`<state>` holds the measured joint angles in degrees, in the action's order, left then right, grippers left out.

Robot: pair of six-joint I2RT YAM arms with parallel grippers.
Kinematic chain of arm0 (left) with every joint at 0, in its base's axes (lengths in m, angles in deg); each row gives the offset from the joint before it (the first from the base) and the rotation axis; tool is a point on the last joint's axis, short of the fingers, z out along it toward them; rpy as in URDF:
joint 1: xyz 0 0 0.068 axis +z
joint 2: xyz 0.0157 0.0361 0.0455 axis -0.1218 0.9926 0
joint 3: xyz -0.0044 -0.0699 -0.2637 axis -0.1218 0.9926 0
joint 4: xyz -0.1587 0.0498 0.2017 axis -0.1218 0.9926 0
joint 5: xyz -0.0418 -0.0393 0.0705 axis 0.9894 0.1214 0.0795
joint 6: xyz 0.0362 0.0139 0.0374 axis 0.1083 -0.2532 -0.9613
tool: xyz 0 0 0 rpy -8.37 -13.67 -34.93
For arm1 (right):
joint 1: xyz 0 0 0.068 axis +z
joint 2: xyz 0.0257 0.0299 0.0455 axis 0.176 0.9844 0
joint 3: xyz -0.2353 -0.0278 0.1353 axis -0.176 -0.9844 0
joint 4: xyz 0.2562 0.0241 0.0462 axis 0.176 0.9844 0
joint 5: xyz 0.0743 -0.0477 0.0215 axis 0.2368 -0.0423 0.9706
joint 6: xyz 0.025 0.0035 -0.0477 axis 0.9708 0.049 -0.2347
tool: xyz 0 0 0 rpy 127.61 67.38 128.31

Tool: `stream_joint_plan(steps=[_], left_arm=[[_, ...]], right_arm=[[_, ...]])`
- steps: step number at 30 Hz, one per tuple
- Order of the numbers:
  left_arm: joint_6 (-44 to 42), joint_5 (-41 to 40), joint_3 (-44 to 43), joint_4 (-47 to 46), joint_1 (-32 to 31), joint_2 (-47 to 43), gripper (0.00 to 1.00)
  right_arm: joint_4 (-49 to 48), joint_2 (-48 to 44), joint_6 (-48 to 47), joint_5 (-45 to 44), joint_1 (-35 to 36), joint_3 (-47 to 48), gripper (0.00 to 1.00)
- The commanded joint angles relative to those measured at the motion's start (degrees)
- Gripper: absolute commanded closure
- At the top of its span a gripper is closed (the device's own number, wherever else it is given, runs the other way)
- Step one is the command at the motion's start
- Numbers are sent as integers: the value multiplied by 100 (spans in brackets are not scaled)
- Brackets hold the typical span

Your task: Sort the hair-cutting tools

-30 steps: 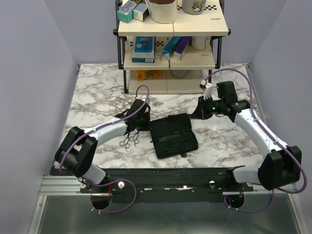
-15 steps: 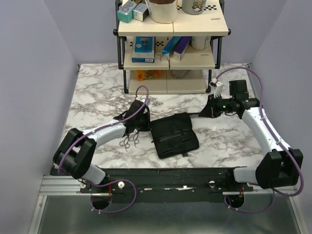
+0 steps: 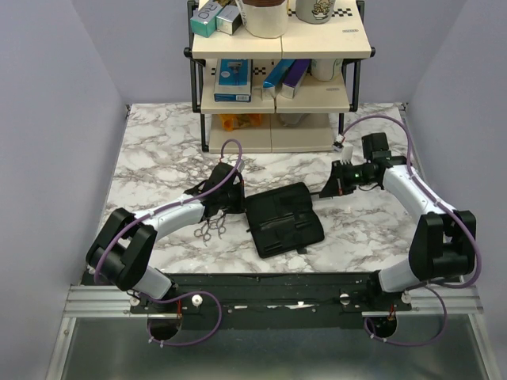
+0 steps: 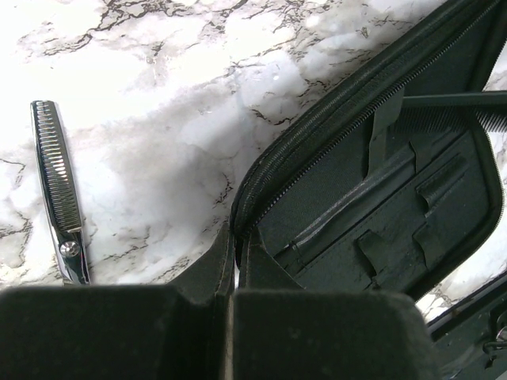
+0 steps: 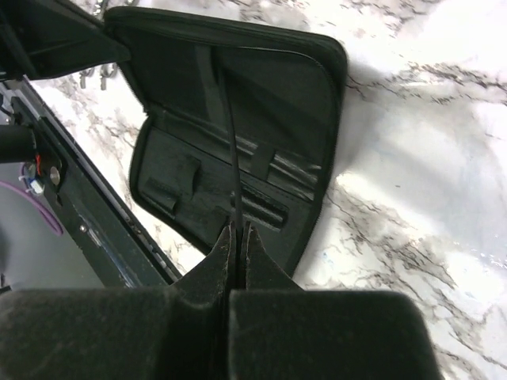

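The black pouch (image 3: 281, 220) lies open at mid-table. My left gripper (image 3: 236, 203) is shut on the pouch's zip rim (image 4: 261, 198) at its left corner. The silver scissors (image 3: 212, 228) lie on the marble just left of the pouch; one blade (image 4: 55, 170) shows in the left wrist view. My right gripper (image 3: 329, 190) is shut on a slim black comb (image 5: 232, 150), seen edge-on, which reaches out over the open pouch (image 5: 293, 103). A toothed comb (image 4: 451, 101) shows over the pouch's far end. A slim dark strip (image 4: 348, 212) sits in a pouch slot; I cannot tell what it is.
A shelf rack (image 3: 277, 91) stands at the back centre, holding a blue box (image 3: 232, 81), a purple box (image 3: 294, 77) and mugs on top. The black base rail (image 3: 269, 289) runs along the near edge. Walls close in on both sides.
My right gripper drew back to the right with the comb, then came a little left again and its wrist turned. My left gripper stayed on the pouch's corner.
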<state>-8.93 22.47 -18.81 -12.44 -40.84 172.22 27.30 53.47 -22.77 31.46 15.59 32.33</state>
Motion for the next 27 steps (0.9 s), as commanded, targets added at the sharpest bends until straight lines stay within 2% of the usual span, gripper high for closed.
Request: stream_joint_plan(steps=[1,11,19,27], left_arm=[[-122,-37,19,26,-8,-134,100],[-148,-28,-60,61,1,-20,100],[-157,-90,-157,123,1,33,100],[-201,-142,-209,185,9,138,100]], right_arm=[[-23,272,-91,-158,-150,324,99],[65,904,-292,-202,-150,931,99],[-444,1291,-355,150,-124,343,99],[-480,1608,-495,18,70,483,99]])
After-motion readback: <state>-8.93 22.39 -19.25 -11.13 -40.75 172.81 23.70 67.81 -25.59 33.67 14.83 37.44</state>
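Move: The comb in the right fingers has its far tip at the strap on the case's raised flap, about 13 cm left of the right hand, 2 cm ahead and 7 cm lower. The case's middle is roughly 11 cm left of that hand, 1 cm back and 12 cm below; a second comb's end pokes out about 6 cm left, 9 cm back and 13 cm below. From the left hand the strap is about 8 cm right, 2 cm ahead, at its height; the thinning scissors lie 6 cm left, 3 cm ahead, 6 cm below. Keep the right fingers shut on the comb and its tip at the flap strap. Swing the gripped end about 4 cm forward, then bring it down some 4 cm towards the table, hardly turning the wrist, so that the comb bows. Meanwhile hold the left gripper still, pinching the flap's edge to keep it raised. ##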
